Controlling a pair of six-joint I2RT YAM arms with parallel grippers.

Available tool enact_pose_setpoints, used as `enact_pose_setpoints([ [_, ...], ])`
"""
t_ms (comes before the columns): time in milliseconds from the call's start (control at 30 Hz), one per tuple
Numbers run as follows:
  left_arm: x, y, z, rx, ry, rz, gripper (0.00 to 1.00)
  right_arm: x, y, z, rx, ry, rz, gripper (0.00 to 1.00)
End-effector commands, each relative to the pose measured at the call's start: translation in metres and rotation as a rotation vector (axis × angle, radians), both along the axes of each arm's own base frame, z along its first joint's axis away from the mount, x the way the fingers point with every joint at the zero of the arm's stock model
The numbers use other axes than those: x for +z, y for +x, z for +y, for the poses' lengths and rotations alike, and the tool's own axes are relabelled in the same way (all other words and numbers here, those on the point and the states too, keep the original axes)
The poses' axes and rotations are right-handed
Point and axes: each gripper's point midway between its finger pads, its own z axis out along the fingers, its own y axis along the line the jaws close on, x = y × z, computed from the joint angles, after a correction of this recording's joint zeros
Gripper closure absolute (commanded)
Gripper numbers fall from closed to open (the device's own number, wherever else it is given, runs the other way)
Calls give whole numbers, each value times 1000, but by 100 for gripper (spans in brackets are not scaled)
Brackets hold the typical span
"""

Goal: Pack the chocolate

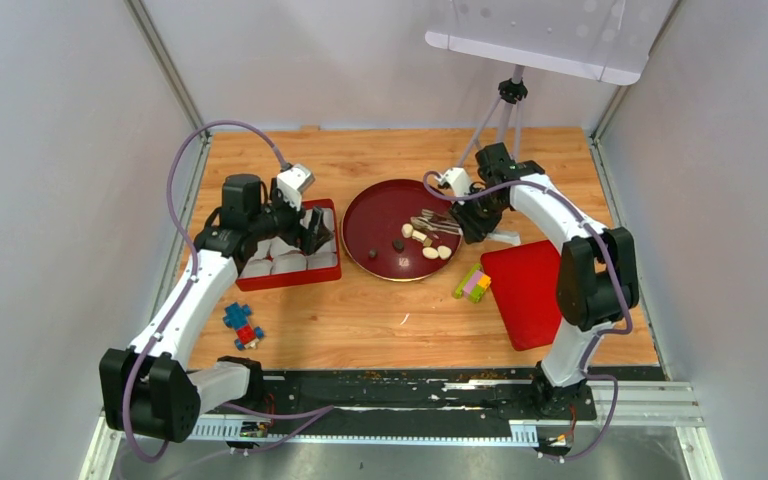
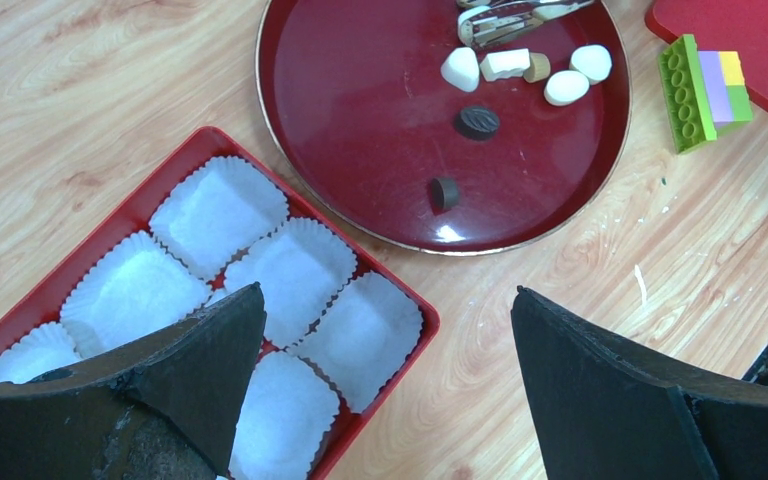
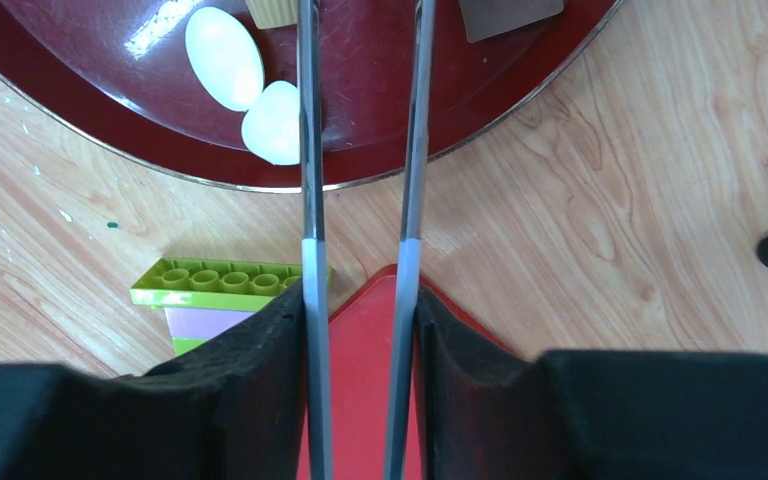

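The chocolate (image 1: 419, 237) lies on a dark red plate (image 1: 360, 215): several cream pieces (image 2: 566, 87) and two dark ones (image 2: 477, 121). My right gripper (image 1: 475, 222) is shut on metal tongs (image 3: 308, 150), whose two arms run out over the plate with a gap between them. The tong tips (image 2: 505, 20) sit by the cream pieces near the plate's middle. Two cream pieces (image 3: 224, 57) lie just left of the tongs. My left gripper (image 2: 387, 290) hangs open above the corner of a red box (image 2: 425, 320) lined with white paper cups (image 2: 290, 280).
A red lid (image 1: 525, 290) lies flat on the table under my right wrist. A green, pink and yellow block stack (image 1: 473, 283) sits between lid and plate. A blue and red block cluster (image 1: 242, 325) lies near the left arm.
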Motion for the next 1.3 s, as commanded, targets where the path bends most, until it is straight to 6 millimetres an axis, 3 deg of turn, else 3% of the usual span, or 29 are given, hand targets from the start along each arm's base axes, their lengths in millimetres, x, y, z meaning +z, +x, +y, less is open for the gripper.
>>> enact_pose_setpoints([
  [0, 13, 2, -2, 0, -37, -38, 0, 13, 11, 13, 33, 35, -44, 71],
  [133, 14, 1, 0, 2, -28, -39, 0, 28, 19, 14, 28, 40, -87, 82],
  [267, 12, 1, 14, 55, 25, -36, 0, 62, 29, 22, 22, 81, -163, 85],
  [400, 12, 8, 53, 258, 142, -51, 0, 91, 28, 44, 65, 126, -215, 88],
  [600, 16, 7, 114, 573, 209, -44, 0, 107, 17, 99, 169, 203, -229, 89],
  [767, 5, -6, 159, 813, 124, 48, 0, 110, 13, 149, 245, 243, -234, 89],
  [833, -3, -13, 168, 866, 92, 80, 0, 108, 16, 163, 255, 254, -232, 89],
  [1000, -5, -26, 172, 880, 65, 78, 0, 96, 28, 190, 273, 253, -243, 89],
  [1267, 9, -23, 170, 841, 74, 25, 0, 74, 46, 219, 266, 248, -247, 89],
])
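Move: The right hand holds the metal tongs, whose tips are around a white chocolate about 10 cm to its left, 4 cm ahead and 6 cm down. The box's far right paper cup, where that piece is headed, lies some 33 cm left, 5 cm ahead and 9 cm down. On the plate, a second white piece sits about 12 cm left and 4 ahead, the dark oval chocolate 15 cm left and level. From the left hand that cup is about 11 cm ahead, 2 cm left, 18 cm below. A white chocolate pinched in the tongs is lifted off the plate: the right hand rises about 9 cm, edging forward early, while sweeping some 19 cm left towards the box's far right cup, then sinks about 4 cm, turning slightly counter-clockwise with its fingers still squeezing the tongs. The open left hand swings about 17 cm left off the box's right side, turning some 50 degrees counter-clockwise and making room. ##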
